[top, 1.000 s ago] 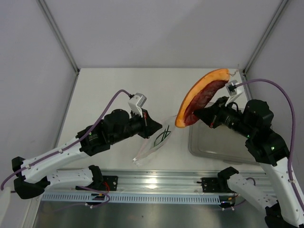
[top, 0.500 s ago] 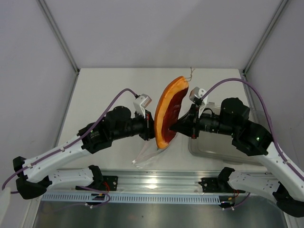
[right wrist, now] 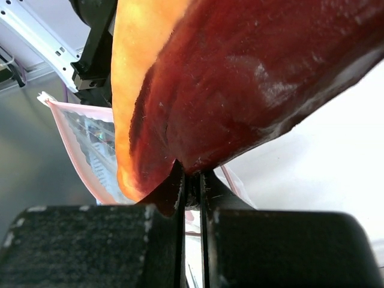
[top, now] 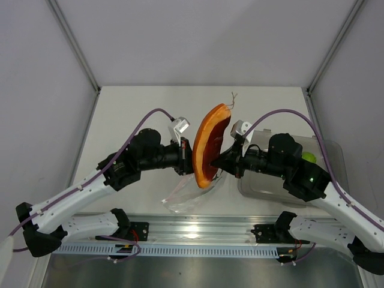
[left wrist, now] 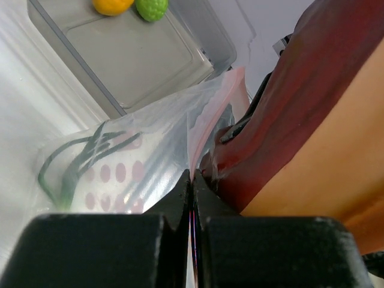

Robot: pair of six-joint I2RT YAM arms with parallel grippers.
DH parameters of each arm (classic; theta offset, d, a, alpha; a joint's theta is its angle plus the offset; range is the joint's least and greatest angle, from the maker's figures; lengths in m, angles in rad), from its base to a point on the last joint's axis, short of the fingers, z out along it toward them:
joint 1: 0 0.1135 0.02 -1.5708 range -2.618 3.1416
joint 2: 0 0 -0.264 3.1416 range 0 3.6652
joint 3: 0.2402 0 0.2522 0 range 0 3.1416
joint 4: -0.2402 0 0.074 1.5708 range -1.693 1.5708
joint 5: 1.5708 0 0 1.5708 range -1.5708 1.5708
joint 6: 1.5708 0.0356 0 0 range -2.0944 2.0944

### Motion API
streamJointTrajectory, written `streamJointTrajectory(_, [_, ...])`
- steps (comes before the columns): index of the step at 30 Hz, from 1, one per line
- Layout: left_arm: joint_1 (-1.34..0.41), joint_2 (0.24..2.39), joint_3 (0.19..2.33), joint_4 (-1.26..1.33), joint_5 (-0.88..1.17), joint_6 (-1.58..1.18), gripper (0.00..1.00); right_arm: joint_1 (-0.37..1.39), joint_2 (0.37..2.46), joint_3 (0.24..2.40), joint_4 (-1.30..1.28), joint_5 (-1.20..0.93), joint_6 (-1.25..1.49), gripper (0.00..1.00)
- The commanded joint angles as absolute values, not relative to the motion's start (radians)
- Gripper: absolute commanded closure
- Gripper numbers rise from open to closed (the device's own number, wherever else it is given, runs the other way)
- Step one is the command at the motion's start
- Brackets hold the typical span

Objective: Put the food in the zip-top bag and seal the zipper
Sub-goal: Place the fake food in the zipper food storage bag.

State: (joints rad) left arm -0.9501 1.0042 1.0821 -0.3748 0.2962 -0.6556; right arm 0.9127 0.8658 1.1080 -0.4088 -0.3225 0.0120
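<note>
The food in play is a reddish-brown slice (top: pixel 207 147) with an orange edge, hanging upright. My right gripper (top: pixel 223 163) is shut on its lower rim (right wrist: pixel 252 72). The slice's low tip sits at the mouth of the zip-top bag (top: pixel 183 195). Pinching the bag's pink zipper (left wrist: pixel 207 123) edge is my left gripper (top: pixel 187 162), shut and holding that side up, with the slice (left wrist: pixel 300 120) right beside its fingers. A dark-green pattern is printed on the bag. A yellow-orange fruit (left wrist: pixel 113 5) and a green fruit (left wrist: pixel 151 8) rest in the tray.
The rigid clear tray (top: pixel 264 186) stands on the right of the white table, under my right arm, with the green fruit (top: pixel 309 158) at its far side. An aluminium rail (top: pixel 192 234) runs along the near edge. Grey walls close in the table.
My right arm swung the slice left from over the tray to the bag's mouth and lowered it. My left gripper kept its hold and shifted the bag's edge slightly.
</note>
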Motion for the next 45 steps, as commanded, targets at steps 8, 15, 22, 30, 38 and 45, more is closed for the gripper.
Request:
streamJointTrajectory(8, [-0.905, 0.966, 1.066, -0.287, 0.41, -0.704, 0.99, 0.93, 0.844, 1.098, -0.383, -0.275, -0.014, 0.77])
streamJointTrajectory(15, [-0.899, 0.977, 1.066, -0.278, 0.42, -0.707, 0.99, 0.936, 0.83, 1.103, -0.402, -0.281, -0.005, 0.45])
streamJointTrajectory(22, [-0.897, 0.979, 1.062, -0.27, 0.423, -0.712, 0.99, 0.94, 0.818, 1.101, -0.41, -0.268, 0.015, 0.41])
streamJointTrajectory(30, [-0.897, 0.976, 1.062, -0.247, 0.433, -0.726, 0.99, 0.943, 0.819, 1.071, -0.393, -0.272, 0.034, 0.43])
streamJointTrajectory(38, [-0.896, 0.971, 1.072, -0.253, 0.422, -0.719, 0.99, 0.953, 0.787, 1.078, -0.391, -0.206, 0.046, 0.41])
streamJointTrajectory(45, [-0.896, 0.965, 1.058, -0.245, 0.422, -0.721, 0.99, 0.953, 0.732, 1.062, -0.396, -0.118, 0.097, 0.38])
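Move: The right fingers already grip the long fake meat low down, most of it standing above them, its middle roughly 6 cm up, 2 cm forward and 1 cm left. The bag's open mouth is centred about 4 cm back, 2 cm left and 5 cm below. The shut left fingertips, pinching the rim, are some 3 cm left, 1 cm back and 3 cm lower. From the left hand the mouth's centre lies about 3 cm back, 1 cm right and 2 cm below. The right hand lets go of the fake meat over the bag's mouth, its almost shut fingers spreading to a bit over half open while the hand stays nearly in place; it then starts to draw off to the right, about 2 cm in all, turning slightly clockwise. The left hand keeps the bag's rim pinched and rises only about 1 cm. ##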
